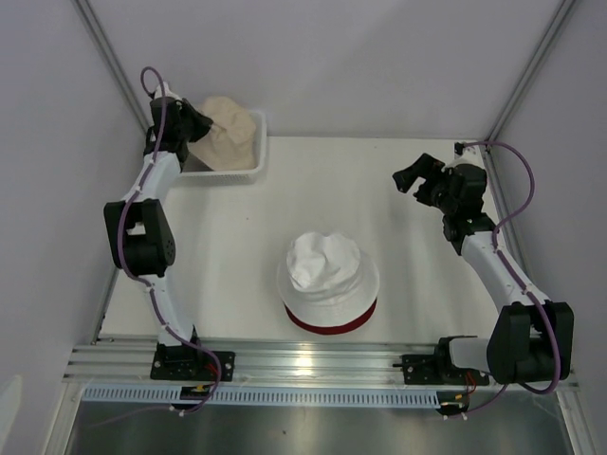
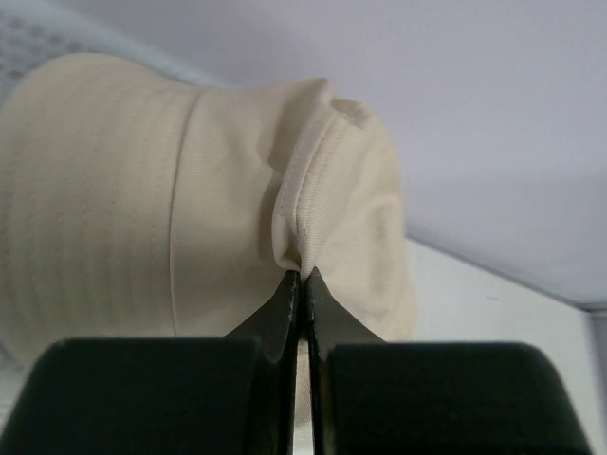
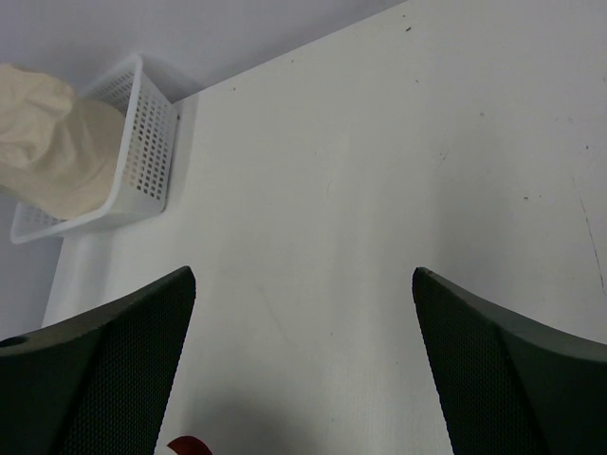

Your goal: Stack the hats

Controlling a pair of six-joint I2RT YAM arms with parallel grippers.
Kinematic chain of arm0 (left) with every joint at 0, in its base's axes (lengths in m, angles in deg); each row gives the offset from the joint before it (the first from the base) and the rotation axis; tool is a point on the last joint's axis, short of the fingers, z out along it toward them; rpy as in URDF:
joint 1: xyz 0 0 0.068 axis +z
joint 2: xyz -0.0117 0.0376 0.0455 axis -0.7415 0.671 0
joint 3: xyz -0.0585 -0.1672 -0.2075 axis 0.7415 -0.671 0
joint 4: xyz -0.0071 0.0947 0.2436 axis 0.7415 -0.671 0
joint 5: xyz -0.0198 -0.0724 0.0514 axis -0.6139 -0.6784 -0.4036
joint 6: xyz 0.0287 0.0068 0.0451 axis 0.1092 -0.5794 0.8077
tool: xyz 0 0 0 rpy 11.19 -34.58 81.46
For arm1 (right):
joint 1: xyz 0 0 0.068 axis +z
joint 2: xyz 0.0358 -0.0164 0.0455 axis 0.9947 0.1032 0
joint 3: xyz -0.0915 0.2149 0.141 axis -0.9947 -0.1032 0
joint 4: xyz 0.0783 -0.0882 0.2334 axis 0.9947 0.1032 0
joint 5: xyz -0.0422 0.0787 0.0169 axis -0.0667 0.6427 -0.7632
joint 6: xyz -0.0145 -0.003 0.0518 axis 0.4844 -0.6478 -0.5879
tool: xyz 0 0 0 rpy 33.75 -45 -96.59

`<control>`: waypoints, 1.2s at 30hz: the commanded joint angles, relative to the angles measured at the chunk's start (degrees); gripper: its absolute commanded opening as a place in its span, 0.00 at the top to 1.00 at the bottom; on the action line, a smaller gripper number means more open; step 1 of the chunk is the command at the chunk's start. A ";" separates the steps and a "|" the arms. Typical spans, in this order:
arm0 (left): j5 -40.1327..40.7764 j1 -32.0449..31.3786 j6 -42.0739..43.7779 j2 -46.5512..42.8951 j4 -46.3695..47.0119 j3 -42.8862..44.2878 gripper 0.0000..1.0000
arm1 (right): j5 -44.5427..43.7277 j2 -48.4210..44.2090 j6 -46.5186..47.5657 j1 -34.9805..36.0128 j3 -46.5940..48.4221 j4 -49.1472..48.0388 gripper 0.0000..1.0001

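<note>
A white hat (image 1: 325, 265) sits on a dark red hat (image 1: 332, 324) at the table's front middle; only the red brim shows under it. A sliver of the red brim (image 3: 190, 445) also shows in the right wrist view. A cream-beige hat (image 1: 232, 133) bulges out of the white mesh basket (image 1: 262, 144) at the back left. My left gripper (image 1: 204, 123) is shut on a pinched fold of the cream-beige hat (image 2: 142, 209), its tips (image 2: 302, 273) pressed together on the fabric. My right gripper (image 1: 413, 178) hovers open at the back right with nothing between its fingers (image 3: 303, 275).
The white mesh basket (image 3: 142, 142) stands against the left wall in the back corner, with the cream-beige hat (image 3: 52, 142) sticking up out of it. White enclosure walls close in on the left, back and right. The arm bases stand on the rail at the near edge.
</note>
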 commanded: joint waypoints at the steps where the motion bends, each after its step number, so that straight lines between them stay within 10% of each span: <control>1: -10.78 -0.25 -10.11 -10.85 12.03 -4.33 0.99 | 1.35 -1.91 -0.29 -0.30 1.83 -2.72 0.01; 19: -19.15 -15.80 -42.12 -21.93 42.01 -25.10 0.99 | 4.87 -7.96 -3.11 -0.38 -3.89 -6.06 0.01; 36: -27.07 -17.47 -68.22 -26.95 73.56 -39.17 0.99 | 7.67 -10.44 -7.32 -0.12 -7.58 -11.85 0.01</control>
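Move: The left gripper already has the beige hat pinched over the basket; the hat's bulk hangs about 6 cm to its right, level fore and aft, and 5 cm lower. The white-topped stack lies roughly 38 cm back, 35 cm right and 13 cm below this hand. The basket's middle is some 4 cm ahead, 4 cm left and 17 cm down. From the right gripper the stack is about 18 cm back, 18 cm left and 14 cm below. Keep the left fingers shut on the beige hat's edge and lift it from the basket, rising steeply at first and some 18 cm in all, while carrying it back and right about 22 cm each way towards the white hat stack. Finish the sideways swing early, then draw back, rolling the hand's left side down and turning clockwise some 45 degrees. Ease the open right gripper a few centimetres up and back. ##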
